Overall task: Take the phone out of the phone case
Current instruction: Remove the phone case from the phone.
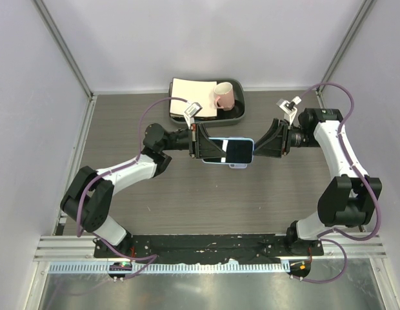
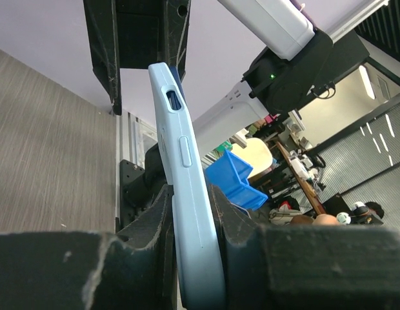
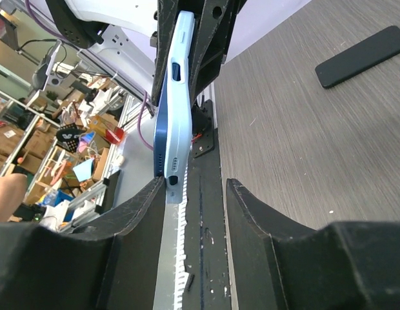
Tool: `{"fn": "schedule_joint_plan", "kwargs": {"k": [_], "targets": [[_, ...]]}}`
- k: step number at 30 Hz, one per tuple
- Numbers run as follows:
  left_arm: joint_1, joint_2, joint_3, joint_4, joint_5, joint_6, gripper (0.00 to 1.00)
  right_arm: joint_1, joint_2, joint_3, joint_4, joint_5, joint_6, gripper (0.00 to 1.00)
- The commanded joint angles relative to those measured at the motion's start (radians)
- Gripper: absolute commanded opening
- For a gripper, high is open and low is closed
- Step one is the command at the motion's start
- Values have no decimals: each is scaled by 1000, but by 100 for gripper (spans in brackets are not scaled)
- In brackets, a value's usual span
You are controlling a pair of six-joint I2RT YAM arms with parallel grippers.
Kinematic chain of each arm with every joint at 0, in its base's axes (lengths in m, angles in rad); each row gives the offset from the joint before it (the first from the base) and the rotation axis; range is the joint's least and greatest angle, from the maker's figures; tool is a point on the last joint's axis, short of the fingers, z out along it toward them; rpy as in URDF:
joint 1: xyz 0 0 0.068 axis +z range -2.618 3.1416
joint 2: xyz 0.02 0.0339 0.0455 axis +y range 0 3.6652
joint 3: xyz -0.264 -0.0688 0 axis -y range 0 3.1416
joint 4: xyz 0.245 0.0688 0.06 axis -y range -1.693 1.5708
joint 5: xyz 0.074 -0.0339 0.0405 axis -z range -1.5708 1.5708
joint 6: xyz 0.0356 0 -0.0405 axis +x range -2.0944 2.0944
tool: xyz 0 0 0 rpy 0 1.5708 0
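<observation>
The phone [image 1: 229,150], dark screen up, is held in the air over the middle of the table, sitting in a light-blue phone case [image 1: 237,166]. My left gripper [image 1: 200,143] is shut on the case's left end; the pads press the flat faces, screen and back. My right gripper [image 1: 257,150] stands open at the other end. In the right wrist view the dark-blue phone [image 3: 162,139] has parted a little from the case [image 3: 182,77] along one side. The left fingertip [image 3: 151,190] touches their lower end and the right fingertip stands apart.
A dark tray [image 1: 239,113] at the back holds a pink mug [image 1: 224,97] and a cream pad [image 1: 190,90]. A flat black slab [image 3: 361,57] lies on the wood-grain table. Side walls close in left and right.
</observation>
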Motion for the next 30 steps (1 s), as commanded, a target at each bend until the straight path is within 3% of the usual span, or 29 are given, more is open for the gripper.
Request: {"fn": "schedule_joint_plan", "kwargs": {"k": [1, 17, 30], "targets": [[-197, -69, 135, 444, 63, -87, 0, 41, 80, -8, 23, 42, -119, 45], [-251, -27, 117, 439, 3, -118, 0, 19, 51, 18, 22, 44, -220, 44], [-294, 31, 213, 448, 1, -176, 0, -10, 25, 21, 23, 44, -245, 41]]}}
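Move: The phone in its light-blue case is still pinched in the left fingers, its middle about 3 cm to the right of that hand, level and at the same height. The right hand, half open and pointing left, has one fingertip at the free end; the middle of the phone and case lies roughly 9 cm to its left. A lavender case lies on the table, some 10 cm right, 18 cm ahead and 30 cm below the left hand. To the right, slowly for a centimetre or two and then in a sudden jump, the left hand pushes the gripped phone and case against the right hand's finger, going about 6 cm right and 2.5 cm back and rolling some 10 degrees, top forward. The right hand gives about a centimetre forward and right, partly returns, and rolls top-back, one finger wedging between phone and case. ##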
